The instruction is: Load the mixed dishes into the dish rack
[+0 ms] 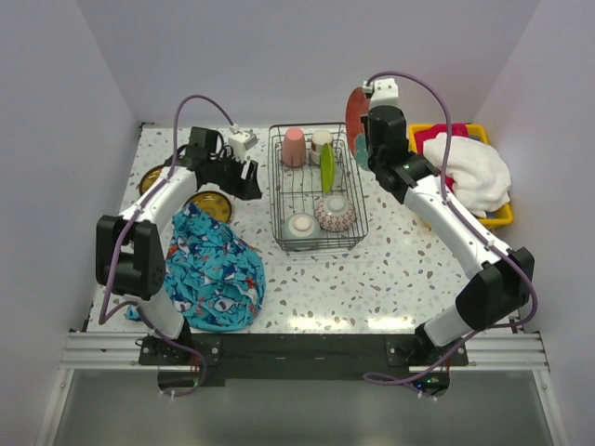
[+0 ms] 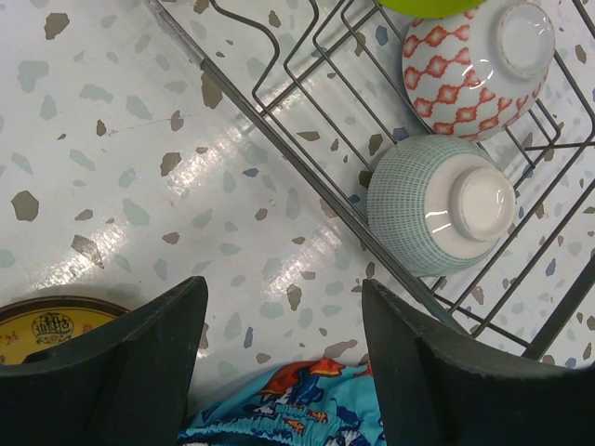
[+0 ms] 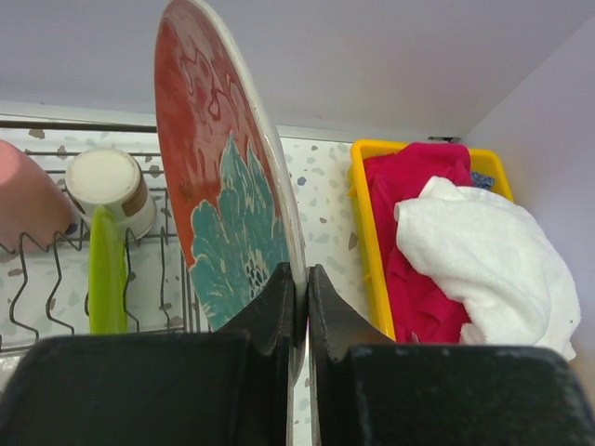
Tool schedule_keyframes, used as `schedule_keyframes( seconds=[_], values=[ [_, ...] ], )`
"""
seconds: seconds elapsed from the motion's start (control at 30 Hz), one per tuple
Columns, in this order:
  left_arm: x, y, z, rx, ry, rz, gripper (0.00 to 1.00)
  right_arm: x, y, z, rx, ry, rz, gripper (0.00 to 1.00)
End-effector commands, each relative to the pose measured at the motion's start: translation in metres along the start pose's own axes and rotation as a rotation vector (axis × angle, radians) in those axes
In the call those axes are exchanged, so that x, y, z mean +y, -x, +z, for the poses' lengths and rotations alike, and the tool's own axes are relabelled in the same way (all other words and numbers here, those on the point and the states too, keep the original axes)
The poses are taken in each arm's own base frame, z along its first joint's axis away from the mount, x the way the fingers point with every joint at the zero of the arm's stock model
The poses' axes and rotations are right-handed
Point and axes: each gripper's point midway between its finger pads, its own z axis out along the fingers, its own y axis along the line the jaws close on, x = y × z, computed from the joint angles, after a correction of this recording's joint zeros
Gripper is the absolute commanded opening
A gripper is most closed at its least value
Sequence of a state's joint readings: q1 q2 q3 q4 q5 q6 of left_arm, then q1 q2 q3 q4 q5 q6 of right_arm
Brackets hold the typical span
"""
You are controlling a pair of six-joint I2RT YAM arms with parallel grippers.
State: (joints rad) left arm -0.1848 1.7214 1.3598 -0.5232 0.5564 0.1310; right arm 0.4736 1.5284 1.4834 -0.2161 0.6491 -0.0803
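Note:
The dish rack [image 1: 275, 190] stands mid-table and holds a pink cup [image 1: 294, 146], a cream cup [image 1: 322, 141], an upright lime-green plate [image 1: 327, 167], a red-patterned bowl [image 1: 335, 213] and a mint bowl [image 1: 302, 226]. My right gripper [image 3: 299, 274] is shut on the rim of the teal-and-red plate [image 3: 223, 186], held on edge above the rack's back right corner [image 1: 354, 113]. My left gripper [image 2: 284, 283] hangs open over bare table just left of the rack wire [image 2: 307, 167], with nothing between its fingers. Two yellow-olive plates [image 1: 212, 204] [image 1: 149, 178] lie at the left, one partly under the arm.
A blue patterned cloth [image 1: 214, 265] lies heaped at the front left, its edge under my left gripper [image 2: 297, 409]. A yellow tray [image 1: 493, 220] at the right wall holds a white towel [image 1: 469, 172] and a pink cloth [image 1: 432, 137]. Walls close in on three sides.

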Motion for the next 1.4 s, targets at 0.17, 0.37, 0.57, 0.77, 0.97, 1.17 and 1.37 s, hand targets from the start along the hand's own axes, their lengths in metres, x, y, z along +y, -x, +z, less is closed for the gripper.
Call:
schedule_keyframes(
  seconds=[0.17,0.37,0.57,0.77,0.97,1.17,1.37],
  values=[
    [-0.020,0.020,-0.015,-0.082,-0.050,0.027,0.73,-0.023,0.067,-0.001,-0.177,-0.161,0.212,0.00],
    [-0.026,0.021,-0.014,-0.093,-0.077,0.001,0.73,-0.014,0.052,0.010,-0.130,-0.175,0.181,0.00],
    [-0.034,0.025,-0.021,-0.117,-0.098,-0.003,0.73,-0.007,0.036,0.017,-0.086,-0.193,0.138,0.00],
    [-0.046,0.034,-0.029,-0.157,-0.139,-0.016,0.73,-0.002,0.009,0.027,0.016,-0.252,0.148,0.00],
    [-0.053,0.034,-0.034,-0.173,-0.154,-0.026,0.74,0.013,-0.016,0.030,0.107,-0.230,0.161,0.00],
    [-0.055,0.032,-0.033,-0.182,-0.170,-0.034,0.74,0.023,-0.060,0.025,0.196,-0.217,0.067,0.00],
    [-0.058,0.037,-0.034,-0.205,-0.177,-0.051,0.74,0.033,-0.082,0.023,0.192,-0.161,-0.052,0.00]
  ],
)
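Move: The red flowered plate, still held upright in the right hand, is bound for the free space in the dish rack just right of the green plate: about 10 cm ahead of that hand, 4 cm left and 22 cm below. The green plate stands some 9 cm ahead and 9 left; the white cup 16 ahead and 10 left, 27 below. From the left hand the same space lies roughly 24 cm right, 6 ahead and 4 below. The red plate, still pinched by its near rim in the right hand's shut fingers, is lowered about 8 cm towards the rack beside the green plate, easing slightly forward and left while the wrist tips down and turns some 10 degrees clockwise. The empty left hand, still open, rises about 4 cm, drawing back and right with its fingers tilting up. ##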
